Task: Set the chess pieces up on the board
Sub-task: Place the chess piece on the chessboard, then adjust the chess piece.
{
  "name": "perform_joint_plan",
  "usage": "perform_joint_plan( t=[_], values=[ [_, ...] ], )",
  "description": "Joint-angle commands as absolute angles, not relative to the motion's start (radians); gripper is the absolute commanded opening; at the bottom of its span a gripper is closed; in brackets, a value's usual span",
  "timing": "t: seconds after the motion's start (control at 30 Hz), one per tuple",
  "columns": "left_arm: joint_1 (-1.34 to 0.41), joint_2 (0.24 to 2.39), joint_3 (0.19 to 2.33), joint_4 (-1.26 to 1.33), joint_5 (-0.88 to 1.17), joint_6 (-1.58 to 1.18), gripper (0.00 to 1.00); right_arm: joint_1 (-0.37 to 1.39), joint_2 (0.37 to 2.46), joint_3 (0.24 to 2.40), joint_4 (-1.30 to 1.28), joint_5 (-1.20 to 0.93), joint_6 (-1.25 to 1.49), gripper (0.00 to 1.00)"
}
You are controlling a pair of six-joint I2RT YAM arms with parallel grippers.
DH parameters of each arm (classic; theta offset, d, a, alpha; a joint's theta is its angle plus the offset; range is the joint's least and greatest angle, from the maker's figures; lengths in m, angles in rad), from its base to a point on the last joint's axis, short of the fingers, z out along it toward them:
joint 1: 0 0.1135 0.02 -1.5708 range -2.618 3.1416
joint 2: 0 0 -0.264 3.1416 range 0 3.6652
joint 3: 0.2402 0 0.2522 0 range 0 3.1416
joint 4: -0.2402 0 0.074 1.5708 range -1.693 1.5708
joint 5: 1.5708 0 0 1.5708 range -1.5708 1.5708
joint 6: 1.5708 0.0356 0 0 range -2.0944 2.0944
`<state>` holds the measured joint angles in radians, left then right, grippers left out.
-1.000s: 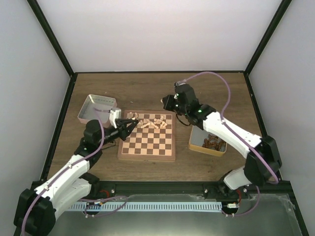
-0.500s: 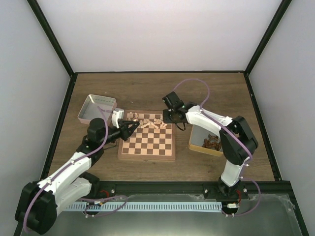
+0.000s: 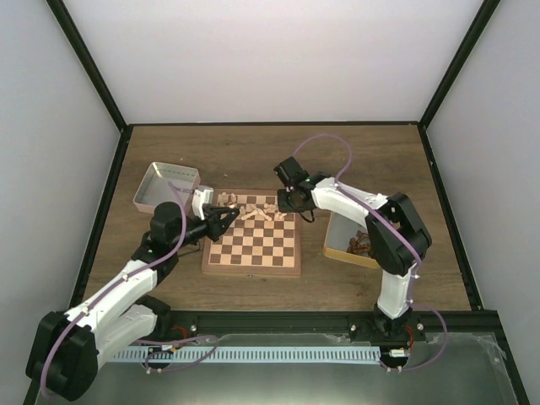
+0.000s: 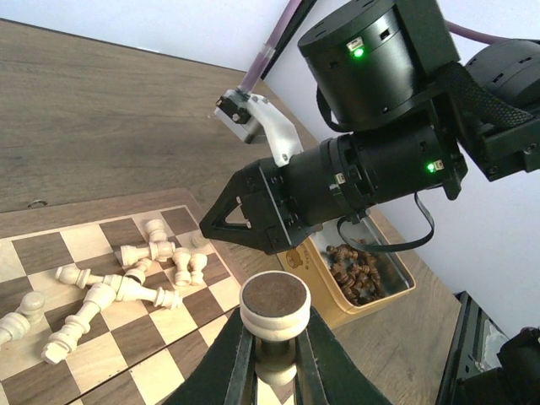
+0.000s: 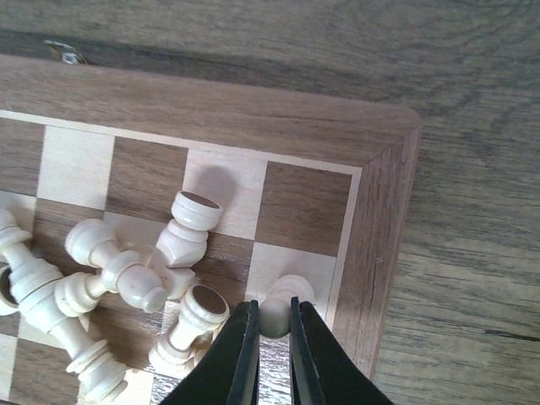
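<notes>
The board [image 3: 253, 253] lies mid-table with a heap of pale chess pieces [image 3: 257, 208] toppled along its far rows. My left gripper [image 3: 229, 213] hovers over the board's far left part, shut on one cream piece [image 4: 273, 308] held by its stem with the dark felt base facing the camera. My right gripper [image 3: 287, 202] is at the far right corner. It is just opening around the round head of a small pawn [image 5: 278, 308] standing on a cream edge square. Fallen pieces [image 5: 118, 270] lie just left of that pawn.
A white tray [image 3: 152, 177] sits off the board's far left corner. A yellow tin [image 3: 337, 251] holding dark brown pieces [image 4: 353, 270] stands right of the board. The right arm's wrist [image 4: 371, 160] hangs close in front of my left gripper.
The right arm folded inward and its gripper came down from behind the board onto the far right corner. The left gripper edged slightly forward with its piece.
</notes>
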<state>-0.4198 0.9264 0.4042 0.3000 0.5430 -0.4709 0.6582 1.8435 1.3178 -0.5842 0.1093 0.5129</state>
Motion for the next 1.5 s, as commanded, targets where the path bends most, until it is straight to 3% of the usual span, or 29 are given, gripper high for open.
perform_joint_plan(
  t=[0.0, 0.13, 0.6, 0.93, 1.13, 1.47],
  values=[
    [-0.423, 0.928, 0.426, 0.304, 0.553, -0.461, 0.04, 0.660, 1.868, 1.366, -0.612, 0.125, 0.514, 0.10],
    [-0.423, 0.929, 0.426, 0.304, 0.554, -0.461, 0.04, 0.660, 1.876, 1.368, -0.617, 0.117, 0.516, 0.13],
    [-0.423, 0.932, 0.436, 0.313, 0.591, -0.462, 0.04, 0.660, 1.769, 1.405, -0.635, 0.136, 0.540, 0.43],
    [-0.485, 1.046, 0.490, 0.416, 0.609, -0.407, 0.05, 0.660, 1.547, 1.397, -0.545, -0.260, 0.417, 0.58],
    [-0.621, 1.157, 0.612, 0.297, 0.525, -0.151, 0.06, 0.660, 1.438, 1.377, -0.552, -0.414, 0.384, 0.62],
    [-0.695, 1.250, 0.771, 0.167, 0.448, 0.272, 0.09, 0.660, 1.295, 1.282, -0.632, -0.421, 0.362, 0.60]
  ],
)
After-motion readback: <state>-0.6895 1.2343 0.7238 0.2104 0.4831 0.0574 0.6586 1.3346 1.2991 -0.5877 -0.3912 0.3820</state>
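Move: The right gripper holds a pawn over its square, second row from the far edge in the rightmost file, some 3 cm straight below. One piece lies about 4 cm left of and 2 cm nearer than that gripper, another 5 cm left and 2 cm farther out. The left gripper's pawn is roughly 13 cm left, 11 cm back and 13 cm above the right gripper; from the left gripper, the right one is 13 cm right, 11 cm ahead, 13 cm below. Lower the right gripper the last centimetre onto the square, open its fingers to let go of the pawn, then lift about 20 cm, drawing back some 9 cm and slightly left, to bring the open fingers over the left gripper's pawn. Once the right hand begins rising, carry that pawn about 10 cm right, slightly up, keeping the grip and swinging the wrist clockwise and upward. ##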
